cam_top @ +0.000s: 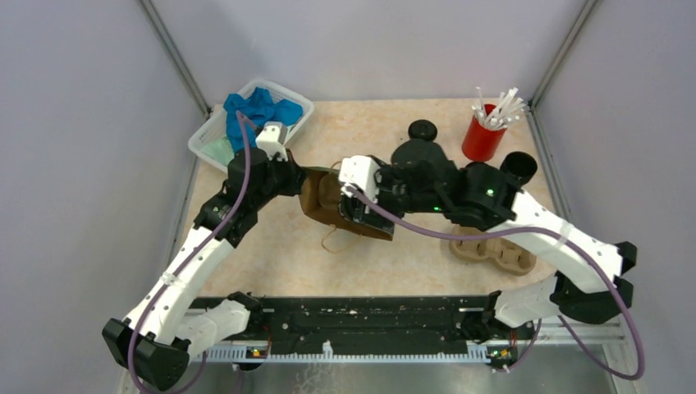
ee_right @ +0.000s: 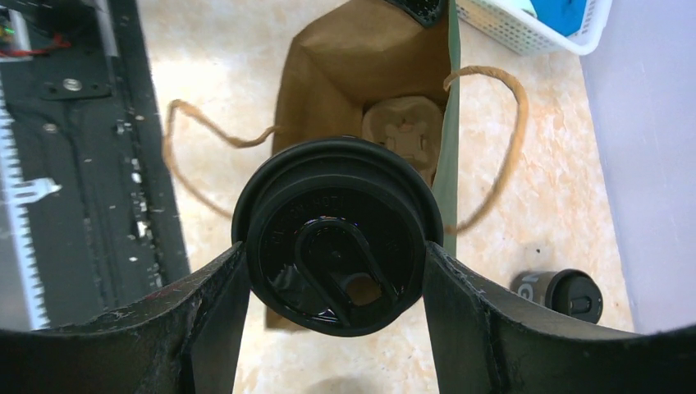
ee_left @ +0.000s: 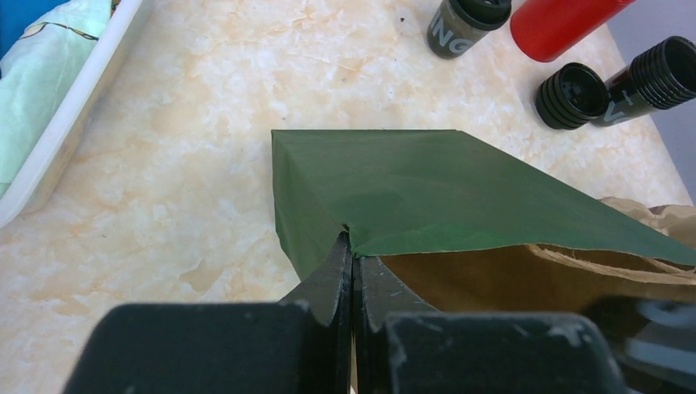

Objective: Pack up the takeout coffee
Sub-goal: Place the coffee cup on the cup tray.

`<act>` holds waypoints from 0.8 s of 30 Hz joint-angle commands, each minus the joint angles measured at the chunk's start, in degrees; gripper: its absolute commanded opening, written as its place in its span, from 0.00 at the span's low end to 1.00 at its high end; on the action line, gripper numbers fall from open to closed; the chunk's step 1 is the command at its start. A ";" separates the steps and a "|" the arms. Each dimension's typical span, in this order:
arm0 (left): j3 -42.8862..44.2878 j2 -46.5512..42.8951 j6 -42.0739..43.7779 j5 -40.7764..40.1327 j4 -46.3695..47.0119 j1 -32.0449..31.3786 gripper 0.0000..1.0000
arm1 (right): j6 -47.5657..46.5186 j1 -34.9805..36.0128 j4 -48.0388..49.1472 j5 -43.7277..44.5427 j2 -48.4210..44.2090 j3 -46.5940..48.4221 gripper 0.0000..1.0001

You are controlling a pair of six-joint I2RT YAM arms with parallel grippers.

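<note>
My right gripper [ee_right: 335, 256] is shut on a takeout coffee cup [ee_right: 336, 234], black with a round black lid, one finger on each side of it. The cup hangs just over the open mouth of the brown paper bag [ee_right: 345, 57], and a tan pulp carrier [ee_right: 402, 131] sits at the bag's bottom. My left gripper [ee_left: 353, 246] is shut on the bag's rim, pinching the green outer side [ee_left: 427, 185]. One more lidded black cup, a stack of black lids and a stack of black cups [ee_left: 464, 25] [ee_left: 572, 96] [ee_left: 661, 74] stand beyond the bag. From above, both grippers [cam_top: 305, 176] [cam_top: 354, 201] meet at the bag [cam_top: 324, 209].
A red cup of white sticks [cam_top: 483, 135] stands at the back right. A white basket with blue cloth [cam_top: 250, 123] is at the back left. A second pulp carrier [cam_top: 492, 250] lies under my right arm. The bag's string handles [ee_right: 492, 123] stick out in the air.
</note>
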 commanded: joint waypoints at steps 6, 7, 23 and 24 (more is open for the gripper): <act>-1.43 -3.64 3.61 3.25 3.74 -0.05 0.00 | -5.32 2.39 7.33 13.55 8.25 -1.67 0.17; -2.24 -4.79 4.04 3.75 4.53 -0.05 0.00 | -6.14 2.93 7.44 15.04 9.31 -1.62 0.17; -20.76 -18.12 8.98 6.62 26.88 -0.09 0.00 | -11.27 9.99 15.40 25.08 8.54 -12.45 0.17; -21.14 -18.45 9.26 6.51 27.44 -0.09 0.00 | -11.37 10.06 15.77 25.16 8.34 -13.32 0.17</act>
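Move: Below the right hand, which holds the coffee cup by its lid end, the cup tray lies in the bottom of the bag: about 13 cm ahead, 6 cm left and some 27 cm down. The bag's middle is about 8 cm ahead, 4 cm left and 18 cm lower; the other lidded cup stands roughly 31 cm ahead and 15 cm right. From the left hand, pinching the rim, the tray is about 1 cm back, 7 cm right and 20 cm down. Lowering the held cup about 10 cm into the bag's mouth towards the tray, the right hand also goes some 4 cm left and a little forward, fingers tipping about 20 degrees steeper and keeping their grip. The left hand keeps the rim pinched, draws it some 3.5 cm back towards the robot and tips its fingers up about 15 degrees. ##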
